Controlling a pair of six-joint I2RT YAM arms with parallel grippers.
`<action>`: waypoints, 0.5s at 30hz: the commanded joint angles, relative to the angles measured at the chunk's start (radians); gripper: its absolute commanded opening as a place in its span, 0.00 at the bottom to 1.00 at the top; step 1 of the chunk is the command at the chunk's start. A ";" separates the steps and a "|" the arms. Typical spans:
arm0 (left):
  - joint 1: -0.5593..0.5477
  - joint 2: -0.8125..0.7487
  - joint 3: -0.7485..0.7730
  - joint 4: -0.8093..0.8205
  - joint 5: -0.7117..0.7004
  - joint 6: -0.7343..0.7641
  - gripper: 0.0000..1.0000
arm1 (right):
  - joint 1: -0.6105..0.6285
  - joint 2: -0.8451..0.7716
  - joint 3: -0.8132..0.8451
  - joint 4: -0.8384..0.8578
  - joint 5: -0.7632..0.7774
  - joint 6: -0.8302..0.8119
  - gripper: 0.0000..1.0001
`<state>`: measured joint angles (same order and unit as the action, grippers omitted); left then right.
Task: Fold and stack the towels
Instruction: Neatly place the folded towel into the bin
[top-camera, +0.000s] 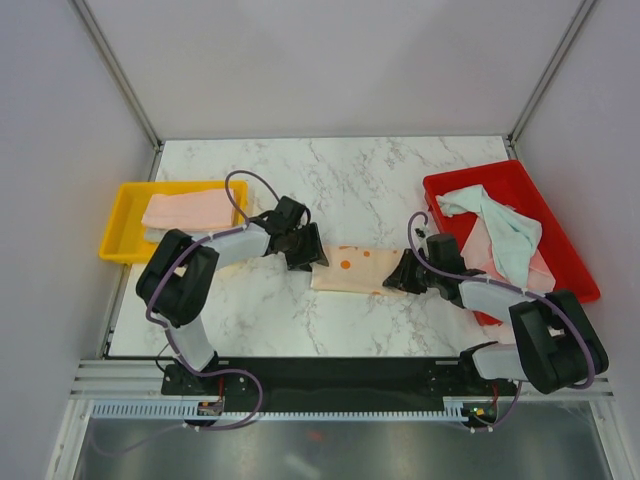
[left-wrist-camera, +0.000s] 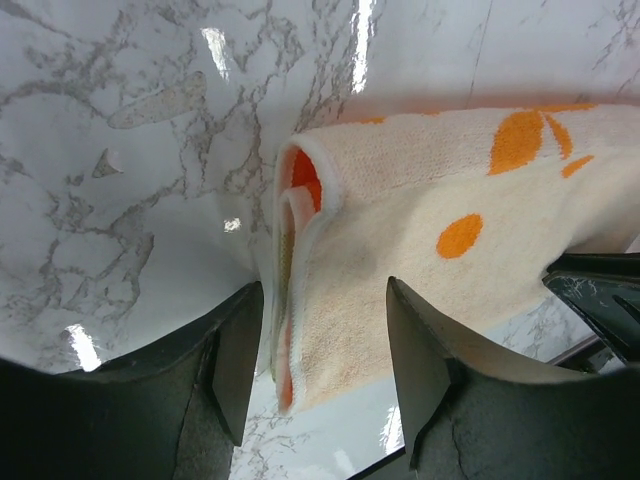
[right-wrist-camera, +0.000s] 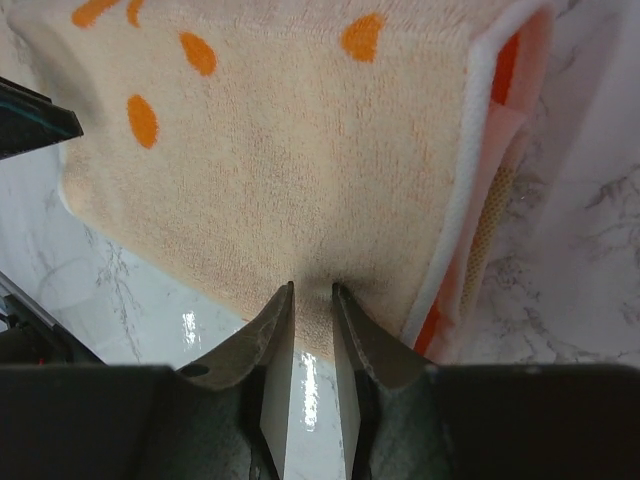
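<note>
A folded cream towel with orange spots (top-camera: 355, 270) lies flat on the marble table between my two grippers. My left gripper (top-camera: 303, 250) is at its left end. In the left wrist view the towel (left-wrist-camera: 420, 200) shows its folded layers, and the left gripper (left-wrist-camera: 325, 350) stands open astride that end without clamping it. My right gripper (top-camera: 403, 275) is at the right end. In the right wrist view the right gripper (right-wrist-camera: 312, 292) has its jaws drawn close, over the near edge of the towel (right-wrist-camera: 280, 150).
A yellow tray (top-camera: 118, 215) at the left holds a folded pale pink towel (top-camera: 188, 210). A red tray (top-camera: 440, 183) at the right holds a crumpled mint green towel (top-camera: 505, 225) over a pink one (top-camera: 480, 255). Grey walls enclose the table.
</note>
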<state>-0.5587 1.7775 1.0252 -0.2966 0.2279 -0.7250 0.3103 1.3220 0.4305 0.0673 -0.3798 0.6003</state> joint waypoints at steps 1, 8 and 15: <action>-0.006 0.046 -0.045 0.016 0.001 -0.042 0.60 | 0.001 0.011 -0.029 0.103 0.009 0.000 0.30; -0.010 0.076 -0.059 0.053 0.062 -0.039 0.49 | 0.001 -0.017 -0.058 0.097 0.027 -0.004 0.30; -0.014 0.069 -0.039 0.004 0.008 -0.011 0.03 | 0.001 -0.026 -0.061 0.091 0.018 0.003 0.30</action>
<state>-0.5610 1.8091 0.9939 -0.2127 0.2977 -0.7605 0.3103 1.3151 0.3836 0.1501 -0.3801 0.6064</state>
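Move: The folded towel's middle lies about 9 cm to the right of my left hand and 1 cm farther out, a centimetre lower; my open left fingers already straddle its left edge. The yellow bin is some 28 cm to that hand's left and 11 cm ahead. From my right hand, near the towel's near right corner, the towel's middle is about 6 cm left and 4 cm ahead, the red bin about 25 cm right and 10 cm ahead. I ease my left hand about 1.5 cm to the right onto the towel's left edge and sink it nearly 1 cm in the second half of the move. As it sinks, I shut the fingers from well open to almost closed, pinching the layered edge between the pads. My right hand stays in place, fingertips still resting on the near right part of the towel, their gap unchanged. ##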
